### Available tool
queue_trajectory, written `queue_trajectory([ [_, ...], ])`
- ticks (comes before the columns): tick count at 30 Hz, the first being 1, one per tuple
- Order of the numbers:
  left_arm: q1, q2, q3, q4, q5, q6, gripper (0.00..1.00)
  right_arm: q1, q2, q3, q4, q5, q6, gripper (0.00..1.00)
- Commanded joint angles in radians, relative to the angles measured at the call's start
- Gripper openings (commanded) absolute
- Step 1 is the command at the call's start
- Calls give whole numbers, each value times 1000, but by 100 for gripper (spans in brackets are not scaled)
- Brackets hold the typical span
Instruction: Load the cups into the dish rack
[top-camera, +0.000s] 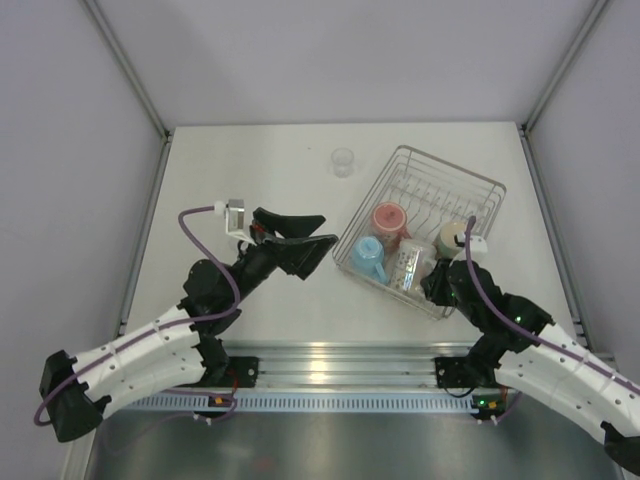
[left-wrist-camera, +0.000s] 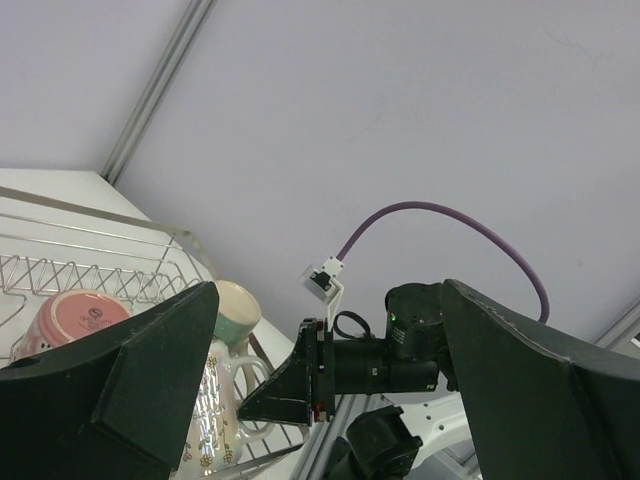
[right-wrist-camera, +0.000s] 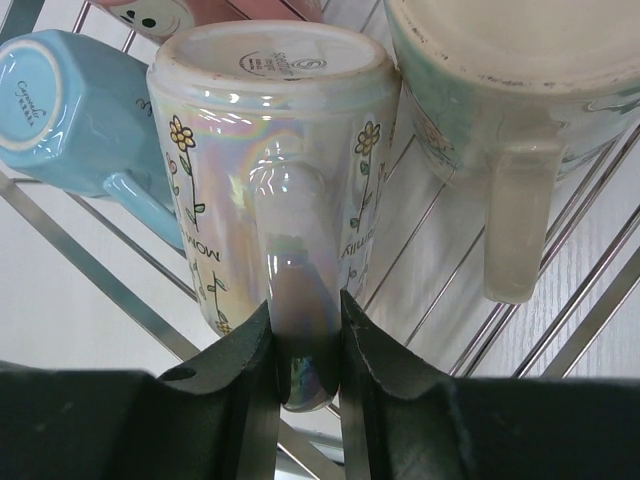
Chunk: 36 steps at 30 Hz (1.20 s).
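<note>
The silver wire dish rack (top-camera: 470, 180) stands at the right of the table. In it, upside down, are a pink mug (top-camera: 389, 220), a light blue mug (top-camera: 368, 255), a cream flower-patterned mug (top-camera: 408, 266) and a cream-and-green mug (top-camera: 451, 236). My right gripper (right-wrist-camera: 304, 345) is shut on the handle of the flower-patterned mug (right-wrist-camera: 270, 150), which rests in the rack's near corner. My left gripper (top-camera: 318, 232) is open and empty, just left of the rack. A small clear glass (top-camera: 343, 161) stands on the table to the left of the rack's back part.
White walls with metal frame posts (top-camera: 125, 65) enclose the table on three sides. The rack's plate slots (top-camera: 440, 195) at the back hold nothing. The right arm (left-wrist-camera: 400, 350) shows in the left wrist view beyond the rack.
</note>
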Motion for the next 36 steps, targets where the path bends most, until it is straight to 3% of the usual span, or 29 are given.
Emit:
queue_trajectory([
  [1,-2,12,25,21,-2,7,98,14,-17,5,16,7,11,25],
  [5,0,30,36,21,3,8,98,17,-56,8,42,11,-46,10],
  [9,-2,70,48,14,-14,42,98,27,-76,-18,100,2,-95,3],
  [11,-2,122,99,-65,-14,60,98,31,-84,-35,132,8,-122,0],
  [20,-2,366,327,-349,32,59,87,77,-116,-73,258,84,-228,0],
  [28,-2,493,398,-394,70,59,83,113,-156,-92,277,102,-248,0],
  [32,-2,587,484,-417,126,74,69,126,-152,-95,281,102,-256,0],
  [33,-2,605,502,-424,138,79,58,132,-150,-95,283,102,-258,0],
  [36,-2,691,584,-473,193,87,39,143,-135,-93,283,111,-255,0],
])
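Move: The white flower mug stands upside down in the rack with its handle already pinched by the right fingers; its body is about 4 cm ahead and 4 cm to the left of that hand, level with it. From the left hand the white mug lies roughly 6 cm ahead, 19 cm to the right and 26 cm below. Counted from the white mug, the blue mug is 9 cm left and 2 cm ahead, the pink mug 5 cm left and 9 cm ahead, the green mug 8 cm right and 6 cm ahead. Still pinching the white mug's handle, the right hand stays almost in place and turns some 15 degrees, fingers tipping up and swinging counter-clockwise. The empty left hand comes in, slowly then faster, towards the white mug, about 13 cm right, 11 cm down and 7 cm forward, tipping its fingers down from their upward slant to about level and closing them to roughly half, touching nothing yet. ##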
